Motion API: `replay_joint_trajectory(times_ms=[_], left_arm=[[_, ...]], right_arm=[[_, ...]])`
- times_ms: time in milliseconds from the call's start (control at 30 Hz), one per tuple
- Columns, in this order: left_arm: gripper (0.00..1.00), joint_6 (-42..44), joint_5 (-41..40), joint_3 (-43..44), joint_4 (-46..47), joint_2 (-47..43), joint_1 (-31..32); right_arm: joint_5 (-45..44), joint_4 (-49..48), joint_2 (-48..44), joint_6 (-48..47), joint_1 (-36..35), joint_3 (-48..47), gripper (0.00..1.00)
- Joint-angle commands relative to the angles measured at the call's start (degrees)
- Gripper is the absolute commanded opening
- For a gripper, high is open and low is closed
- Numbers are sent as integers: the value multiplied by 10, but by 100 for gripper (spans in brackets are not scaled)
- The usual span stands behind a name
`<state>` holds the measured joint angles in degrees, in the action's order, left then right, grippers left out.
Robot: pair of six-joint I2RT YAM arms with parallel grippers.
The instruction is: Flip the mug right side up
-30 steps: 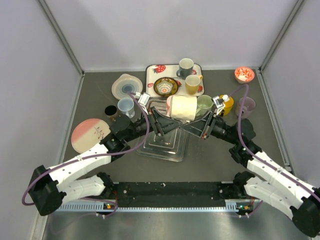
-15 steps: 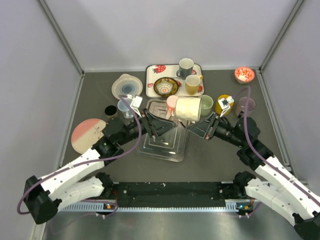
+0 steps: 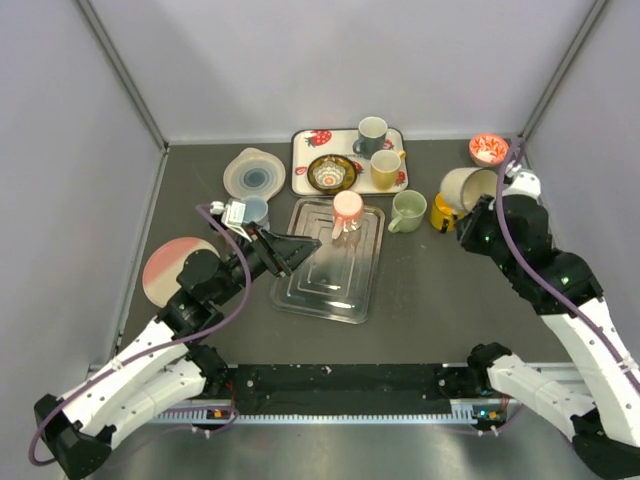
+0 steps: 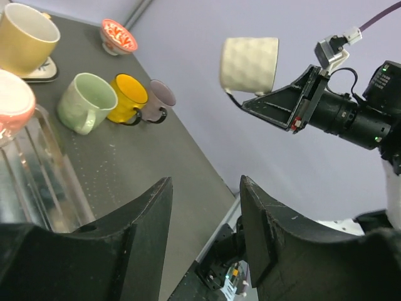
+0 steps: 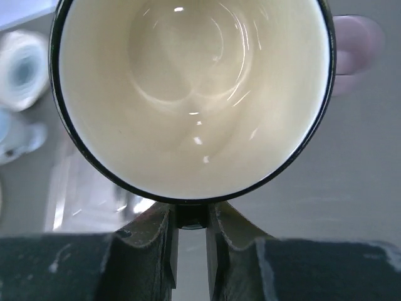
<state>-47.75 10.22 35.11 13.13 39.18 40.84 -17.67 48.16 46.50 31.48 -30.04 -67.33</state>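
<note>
The mug point(image 3: 462, 187) is cream with a dark rim and hangs in the air at the right, above the yellow cup. It is tilted, its mouth showing up and to the right. My right gripper point(image 3: 479, 212) is shut on its rim. The right wrist view looks straight into the mug point(image 5: 191, 94), with the rim pinched between the fingers of the right gripper point(image 5: 191, 232). My left gripper point(image 3: 303, 245) stands open and empty over the clear tray's left edge. From the left wrist, the mug point(image 4: 249, 63) shows far beyond the open left gripper point(image 4: 205, 210).
An upturned pink cup point(image 3: 347, 208) stands on the clear tray point(image 3: 330, 275). A green mug point(image 3: 408, 210) and a yellow cup point(image 3: 440, 213) sit beside it. A strawberry tray point(image 3: 303, 165) with cups, a red bowl point(image 3: 489, 149), a blue plate point(image 3: 254, 172) and a pink plate point(image 3: 172, 268) lie around.
My left gripper opened, released the mug and drew back to the left. The right arm carried the mug by its rim to the right, away from the tray.
</note>
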Motion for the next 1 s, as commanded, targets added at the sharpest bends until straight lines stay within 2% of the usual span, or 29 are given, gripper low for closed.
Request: replay_joint_trajectory(times_ms=[0,100,200,233,267,433,667,967], left_arm=[[52,24,-29,7,-45,-3,-3],[51,34,-27,28,-92,9,-3],[51,34,-29,32,-111,15,-4],[50,31,-32,29,-118,16,-4],[50,23,-33,22,-122,16,-4],[49,8,-29,3,-149,18,-4],[49,8,-43,-18,-156,-24,-4],[49,36,-61,-16,-200,-29,-4]], right_arm=[[-87,62,16,-77,146,-38,0],[-68,51,27,-78,247,-12,0],[-98,33,50,-47,267,15,0],[-85,26,61,-35,317,21,0],[-63,19,69,-16,335,26,0],[-70,0,149,22,412,8,0],[-74,-7,295,17,464,-30,0],[-83,-64,399,-5,474,-38,0]])
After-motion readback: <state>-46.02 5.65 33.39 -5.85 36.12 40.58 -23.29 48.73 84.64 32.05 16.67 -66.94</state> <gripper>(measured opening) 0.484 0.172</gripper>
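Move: For the cream mug in my right hand, the open table spot at the row's right end lies about 14 cm ahead, 25 cm to the right and 25 cm below. On that level, the purple mug is 14 cm ahead and 14 cm right, the yellow mug 15 cm ahead and 3 cm right. From my left hand, the upside-down pink mug is about 20 cm ahead, 9 cm right and 28 cm below. Keeping my right fingers shut on the cream mug's handle, I sweep it right about 23 cm, then increasingly down some 18 cm and slightly forward, past the purple mug, turning my wrist clockwise and tipping my fingers steeply down. Meanwhile my empty left hand, still half open, sinks about 8 cm towards the pink mug's level, fingers tipping down. ##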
